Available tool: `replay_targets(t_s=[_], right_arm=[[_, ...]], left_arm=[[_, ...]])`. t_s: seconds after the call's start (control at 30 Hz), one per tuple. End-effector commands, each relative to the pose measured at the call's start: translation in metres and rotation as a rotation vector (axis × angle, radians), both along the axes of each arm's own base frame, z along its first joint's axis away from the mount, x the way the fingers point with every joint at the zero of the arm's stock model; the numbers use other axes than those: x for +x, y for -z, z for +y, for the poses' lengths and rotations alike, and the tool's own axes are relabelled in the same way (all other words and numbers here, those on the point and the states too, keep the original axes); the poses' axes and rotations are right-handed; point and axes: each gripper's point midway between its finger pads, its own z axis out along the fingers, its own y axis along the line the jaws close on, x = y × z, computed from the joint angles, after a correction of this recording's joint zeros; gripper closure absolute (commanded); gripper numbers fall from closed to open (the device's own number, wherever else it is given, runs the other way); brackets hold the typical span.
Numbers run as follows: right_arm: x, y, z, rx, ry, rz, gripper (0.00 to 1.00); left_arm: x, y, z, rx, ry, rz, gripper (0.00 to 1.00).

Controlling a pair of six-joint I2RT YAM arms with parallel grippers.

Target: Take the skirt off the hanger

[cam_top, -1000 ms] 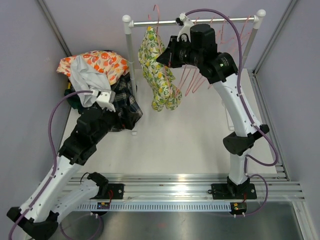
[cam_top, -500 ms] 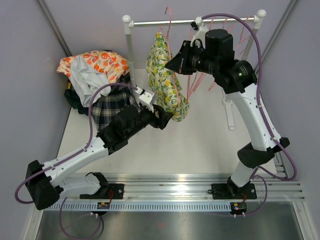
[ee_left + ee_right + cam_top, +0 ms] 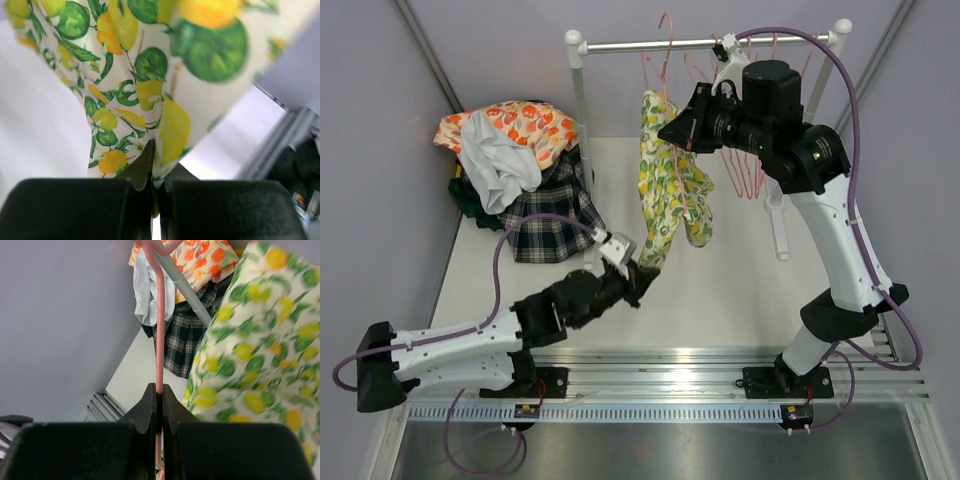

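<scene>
The skirt (image 3: 668,180) is white with a yellow lemon and green leaf print. It hangs stretched from a pink hanger (image 3: 667,40) under the rail down toward the table. My right gripper (image 3: 672,128) is shut on the pink hanger wire (image 3: 160,330), beside the skirt's top (image 3: 260,340). My left gripper (image 3: 645,277) is shut on the skirt's lower hem (image 3: 145,95), low over the table near its front.
A white clothes rack (image 3: 582,110) with a metal rail stands at the back, with several empty pink hangers (image 3: 745,165) on its right. A pile of clothes (image 3: 510,150), including a plaid skirt (image 3: 548,215), lies at the back left.
My left gripper has pulled the skirt's hem down and toward the front of the table. My right gripper has shifted slightly right with the hanger. The skirt now hangs longer and straighter.
</scene>
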Motion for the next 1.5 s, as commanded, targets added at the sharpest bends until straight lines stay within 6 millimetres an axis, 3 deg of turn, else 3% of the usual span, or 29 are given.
replay_targets(t_s=[0.0,0.03,0.07,0.13,0.17,0.2,0.23,0.3,0.37,0.5,0.57,0.7,0.83,0.9,1.03,1.07,1.1,1.2,1.23,1.3,1.33,1.4,1.43,1.47], right_arm=[[0.014,-0.04,0.004,0.065,0.03,-0.142,1.0],[0.016,-0.039,0.005,0.063,0.03,-0.141,1.0],[0.015,-0.047,0.004,0.073,0.031,-0.159,1.0],[0.023,-0.041,0.009,0.058,0.032,-0.146,1.0],[0.023,-0.047,0.008,0.065,0.035,-0.162,1.0],[0.025,-0.047,0.008,0.063,0.037,-0.164,1.0],[0.029,-0.044,0.01,0.057,0.04,-0.16,1.0],[0.034,-0.044,0.011,0.06,0.049,-0.166,1.0],[0.041,-0.039,0.013,0.063,0.055,-0.15,1.0],[0.054,-0.027,0.018,0.056,0.074,-0.124,1.0],[0.061,-0.017,0.02,0.044,0.085,-0.106,1.0],[0.073,0.006,0.027,0.007,0.091,-0.061,1.0],[0.081,0.023,0.029,-0.022,0.108,-0.033,1.0],[0.082,0.029,0.028,-0.039,0.11,-0.023,1.0],[0.079,0.043,0.023,-0.074,0.121,0.009,1.0],[0.074,0.037,0.019,-0.066,0.122,0.001,1.0],[0.072,0.039,0.019,-0.066,0.119,0.004,1.0],[0.066,0.055,0.016,-0.086,0.112,0.033,1.0],[0.064,0.056,0.014,-0.088,0.113,0.033,1.0],[0.059,0.057,0.009,-0.1,0.12,0.033,0.95],[0.058,0.056,0.008,-0.102,0.119,0.03,0.92],[0.053,0.054,0.003,-0.109,0.12,0.023,0.54],[0.051,0.054,0.002,-0.111,0.121,0.025,0.35],[0.046,0.049,-0.002,-0.108,0.122,0.016,0.21]], left_arm=[[-0.046,0.067,0.012,0.047,-0.021,0.13,1.0],[-0.073,0.079,0.008,0.036,-0.002,0.17,1.0],[-0.088,0.091,0.01,0.049,0.007,0.191,1.0],[-0.109,0.119,0.025,0.088,-0.054,0.242,1.0],[-0.14,0.127,0.024,0.116,0.012,0.248,1.0],[-0.15,0.145,0.034,0.194,0.007,0.245,1.0],[-0.169,0.141,0.031,0.163,0.017,0.274,1.0],[-0.181,0.146,0.035,0.221,0.022,0.261,1.0],[-0.194,0.14,0.025,0.24,0.017,0.248,1.0],[-0.197,0.132,0.009,0.284,-0.007,0.18,1.0],[-0.193,0.114,0.001,0.281,-0.011,0.127,1.0],[-0.168,0.079,-0.002,0.317,-0.004,0.032,1.0],[-0.116,0.048,0.009,0.342,-0.05,-0.01,1.0],[-0.091,0.022,0.019,0.339,-0.077,-0.045,1.0],[-0.047,-0.021,0.052,0.39,-0.183,-0.106,1.0],[-0.038,-0.034,0.061,0.407,-0.202,-0.135,1.0],[-0.022,-0.056,0.072,0.383,-0.257,-0.14,1.0],[0.011,-0.091,0.104,0.396,-0.348,-0.176,1.0],[0.02,-0.114,0.113,0.361,-0.378,-0.188,1.0],[0.046,-0.133,0.135,0.383,-0.443,-0.211,1.0],[0.053,-0.153,0.144,0.355,-0.47,-0.228,1.0],[0.077,-0.172,0.167,0.373,-0.533,-0.245,1.0],[0.087,-0.192,0.174,0.355,-0.56,-0.26,1.0],[0.096,-0.201,0.182,0.362,-0.578,-0.267,1.0]])
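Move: My left fingers already pinch the lower end of the lemon-print skirt. The clothes pile it goes to lies about 34 cm ahead, 36 cm left and 16 cm below; the rack's left post stands about 29 cm ahead and 20 cm left. My right hand grips the hanger, with the skirt's middle roughly 13 cm straight below it, 2 cm to the right. From that hand the rail is 17 cm ahead and 8 cm above, the empty hangers 11 cm ahead and 17 cm right. I yank the skirt back and down with my left hand, some 20 cm back and 17 cm down, while my right keeps its pinch on the hanger. Then, still gripping, my left swings up, forward and left towards the pile, turning about 40 degrees counter-clockwise. My right eases down and forward 8 or 9 cm, then opens about halfway on the hanger. ##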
